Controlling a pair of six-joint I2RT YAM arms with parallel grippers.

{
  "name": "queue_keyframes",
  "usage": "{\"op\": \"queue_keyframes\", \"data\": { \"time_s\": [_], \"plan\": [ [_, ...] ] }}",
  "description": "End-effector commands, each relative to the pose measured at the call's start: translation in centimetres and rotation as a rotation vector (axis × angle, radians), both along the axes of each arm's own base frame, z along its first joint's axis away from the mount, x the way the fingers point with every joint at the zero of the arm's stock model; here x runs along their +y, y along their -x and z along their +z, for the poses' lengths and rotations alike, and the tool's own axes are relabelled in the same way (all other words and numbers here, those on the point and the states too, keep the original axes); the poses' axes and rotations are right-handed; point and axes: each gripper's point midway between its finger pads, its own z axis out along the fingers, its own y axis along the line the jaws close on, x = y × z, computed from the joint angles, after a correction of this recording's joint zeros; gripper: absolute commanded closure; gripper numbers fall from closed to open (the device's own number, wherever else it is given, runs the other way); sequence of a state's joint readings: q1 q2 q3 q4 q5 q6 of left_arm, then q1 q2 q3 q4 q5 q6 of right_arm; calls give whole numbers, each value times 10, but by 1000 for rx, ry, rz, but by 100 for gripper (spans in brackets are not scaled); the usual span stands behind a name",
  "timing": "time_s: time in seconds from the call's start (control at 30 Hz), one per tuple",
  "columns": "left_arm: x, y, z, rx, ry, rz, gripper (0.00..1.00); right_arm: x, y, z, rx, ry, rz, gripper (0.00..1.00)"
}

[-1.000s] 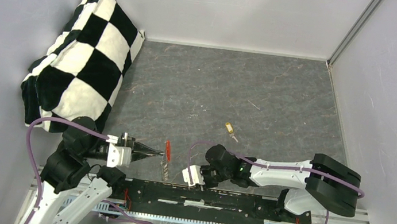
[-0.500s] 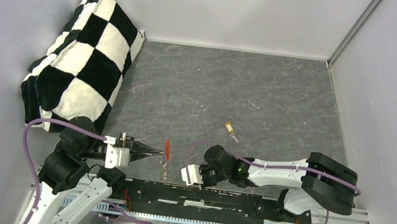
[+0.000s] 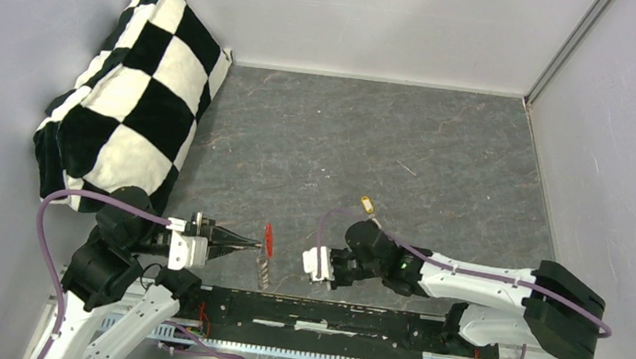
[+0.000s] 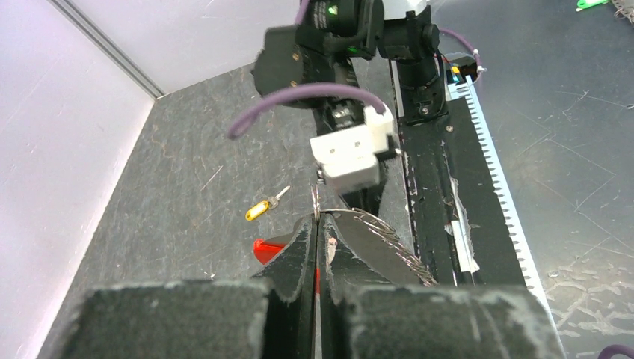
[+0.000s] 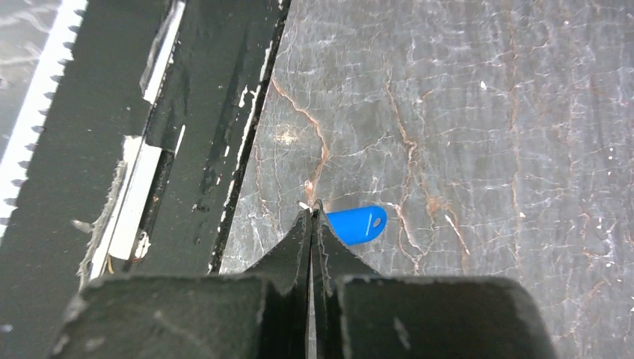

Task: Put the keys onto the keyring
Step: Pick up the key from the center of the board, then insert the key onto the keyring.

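The red keyring (image 3: 268, 235) hangs edge-on in my left gripper (image 3: 257, 247), which is shut on it; a grey metal piece (image 3: 264, 271) dangles below it. In the left wrist view the red part (image 4: 268, 250) shows beside the shut gripper (image 4: 317, 221), and a thin metal ring (image 4: 316, 200) sticks out past the tips. My right gripper (image 3: 312, 270) is just right of the keyring and shut on the blue-capped key (image 5: 359, 224), whose cap pokes out beside the gripper (image 5: 312, 215). The yellow-capped key (image 3: 368, 207) (image 4: 258, 211) lies on the floor farther back.
A black-and-white checkered cushion (image 3: 131, 90) leans in the back left corner. The black mounting rail (image 3: 324, 315) runs along the near edge just in front of both grippers. Pale walls close in the grey floor on three sides.
My right gripper has shut on the blue-capped key and moved a little away from the rail, toward the back and right. The left gripper and keyring have stayed put.
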State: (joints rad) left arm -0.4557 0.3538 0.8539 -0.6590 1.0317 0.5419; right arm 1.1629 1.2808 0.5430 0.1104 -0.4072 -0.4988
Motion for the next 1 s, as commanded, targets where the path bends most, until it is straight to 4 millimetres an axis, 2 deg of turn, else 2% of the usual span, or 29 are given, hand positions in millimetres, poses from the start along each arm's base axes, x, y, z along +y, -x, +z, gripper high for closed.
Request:
{"op": "queue_keyframes", "data": {
  "time_s": [0.0, 0.27, 0.4, 0.67, 0.97],
  "plan": [
    [-2, 5, 2, -30, -6, -50, 98, 16, 5, 73, 36, -168, 101, 100],
    [-6, 9, -11, 24, -33, -113, 98, 13, 20, 152, 186, -285, 332, 100],
    [-8, 11, -15, 48, -39, -138, 98, 15, 23, 179, 189, -317, 411, 100],
    [-11, 14, -20, 63, -44, -189, 98, 23, 12, 215, 58, -382, 424, 100],
    [-14, 10, -16, 25, -28, -208, 98, 27, 12, 241, -22, -412, 495, 100]
  ]
}}
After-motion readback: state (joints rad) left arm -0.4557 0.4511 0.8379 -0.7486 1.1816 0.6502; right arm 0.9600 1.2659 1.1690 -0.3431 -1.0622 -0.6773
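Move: The keyring hangs from the left fingers, about 7 cm to the left of the right hand, some 2 cm nearer the base and roughly 21 cm above it. The right hand already pinches the blue-tagged key low over the board; from the left hand that key lies about 7 cm to the right, 2 cm farther out and 25 cm below. The yellow-tagged key lies on the board some 15 cm ahead of the right hand, 11 cm to its right and 5 cm below. Keeping the blue-tagged key pinched in its shut fingers, the right hand lifts it fast, almost straight up by about 22 cm and a little to the left, up towards the keyring, while its left-pointing fingers tip up towards level and swing some 25 degrees counter-clockwise, so the tips come round towards the base. The left hand keeps its closed hold on the keyring and eases down about 2 cm, drifting slightly back and to the right to meet the key and turning a little clockwise. ##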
